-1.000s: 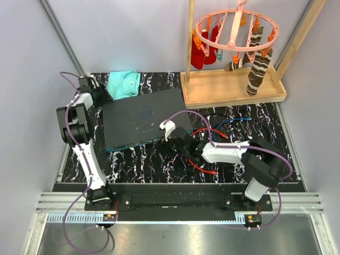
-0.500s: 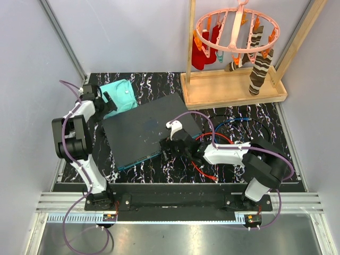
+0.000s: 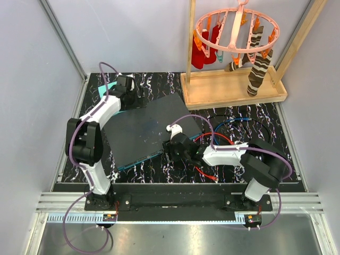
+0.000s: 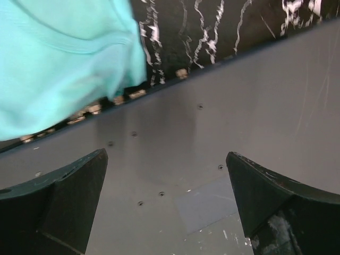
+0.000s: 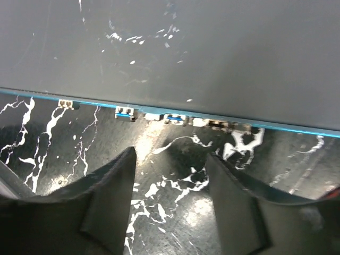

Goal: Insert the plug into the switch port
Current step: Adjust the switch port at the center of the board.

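The switch, a flat dark grey box, lies skewed on the marbled mat with its teal-blue edge facing the near side. My left gripper hovers over its far edge. In the left wrist view this gripper is wide open above the grey top, holding nothing. My right gripper sits just in front of the teal edge. In the right wrist view it is open over bare mat, facing the row of sockets. Red, blue and black cables lie right of the switch; no plug shows clearly.
A folded teal cloth lies just beyond the switch's far corner, mostly hidden under my left arm from above. A wooden tray with a pink sock hanger stands at the back right. Cable loops cover the mat's right half.
The switch has swung round to a skewed angle. My left arm has moved right from the far-left corner, and its jaws have opened. The right gripper's jaws have narrowed.
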Controlling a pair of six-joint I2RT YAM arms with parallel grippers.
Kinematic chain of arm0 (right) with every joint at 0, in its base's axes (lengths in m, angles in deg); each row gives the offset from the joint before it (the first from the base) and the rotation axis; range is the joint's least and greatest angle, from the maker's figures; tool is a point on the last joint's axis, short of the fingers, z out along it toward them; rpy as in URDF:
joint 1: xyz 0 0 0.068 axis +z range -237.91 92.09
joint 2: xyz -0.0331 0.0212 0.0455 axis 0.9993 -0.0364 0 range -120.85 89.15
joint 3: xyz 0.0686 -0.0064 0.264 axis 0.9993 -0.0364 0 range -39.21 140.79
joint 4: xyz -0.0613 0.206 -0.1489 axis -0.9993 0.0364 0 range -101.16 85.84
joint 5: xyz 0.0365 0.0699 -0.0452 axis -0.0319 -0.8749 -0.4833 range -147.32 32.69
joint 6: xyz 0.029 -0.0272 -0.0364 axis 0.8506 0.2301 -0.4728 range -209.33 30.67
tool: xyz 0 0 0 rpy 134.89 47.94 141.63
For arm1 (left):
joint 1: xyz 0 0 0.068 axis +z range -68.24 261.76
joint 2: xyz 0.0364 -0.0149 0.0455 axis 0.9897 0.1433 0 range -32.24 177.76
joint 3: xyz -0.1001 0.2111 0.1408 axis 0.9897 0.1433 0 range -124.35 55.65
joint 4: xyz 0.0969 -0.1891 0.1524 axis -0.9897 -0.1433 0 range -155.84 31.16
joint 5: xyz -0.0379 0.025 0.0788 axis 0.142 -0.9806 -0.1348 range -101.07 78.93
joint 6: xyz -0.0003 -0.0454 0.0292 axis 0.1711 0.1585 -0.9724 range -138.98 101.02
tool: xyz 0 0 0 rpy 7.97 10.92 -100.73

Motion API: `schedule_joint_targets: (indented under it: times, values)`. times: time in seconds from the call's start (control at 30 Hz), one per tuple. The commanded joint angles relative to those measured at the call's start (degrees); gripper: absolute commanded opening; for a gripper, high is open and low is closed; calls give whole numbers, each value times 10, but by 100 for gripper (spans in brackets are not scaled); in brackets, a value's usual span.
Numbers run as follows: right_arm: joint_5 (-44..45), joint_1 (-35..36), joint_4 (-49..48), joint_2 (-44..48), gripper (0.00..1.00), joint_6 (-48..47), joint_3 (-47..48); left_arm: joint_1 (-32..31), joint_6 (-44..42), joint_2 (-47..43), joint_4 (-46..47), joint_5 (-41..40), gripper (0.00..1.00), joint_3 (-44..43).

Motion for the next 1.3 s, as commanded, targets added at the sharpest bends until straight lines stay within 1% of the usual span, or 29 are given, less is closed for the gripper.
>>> schedule_joint_targets:
  times: [0.0,0.1,0.33,0.43,0.47,0.67,0.77,0.87,0.97,1.27]
  values:
    - [-13,6,-28,-24,50,13,35,3,-27,37,-5,-10,99,-30]
    - [-25,7,-39,-40,36,13,52,0,-29,58,-16,-3,99,-36]
    - [-38,7,-56,-75,19,16,87,-5,-14,87,-30,-3,99,-35]
    - [-43,6,-61,-88,18,18,98,-6,-9,97,-34,-3,99,-35]
    - [-43,6,-62,-90,17,18,100,-6,-8,99,-37,-4,99,-35]
    - [-28,6,-55,-92,16,17,112,-7,2,106,-44,-1,99,-34]
    - [-30,7,-33,-74,15,19,92,-6,4,108,-43,-1,99,-38]
    - [-51,10,-30,-51,14,24,63,-6,4,110,-44,-2,99,-42]
    - [-52,23,-22,-39,14,25,52,-7,4,110,-44,-6,99,-42]
    - [-35,26,-35,-66,13,13,79,-7,5,113,-45,-6,99,-37]
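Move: The blue-lined switch port on the board's near edge lies about 5 cm to the right hand's left, level with it fore and aft and about 1 cm lower. A second blue port is some 3 cm ahead and 2 cm left of that hand; the red cable's plug is about 11 cm back and 21 cm right. From the left hand, the board's middle is roughly 12 cm back, 9 cm right and 8 cm down; the teal cloth is 6 cm ahead and 12 cm left. Left hand sinks about 5 cm onto the board; right shifts 4 cm left towards the port, fingers nearly shutting. ##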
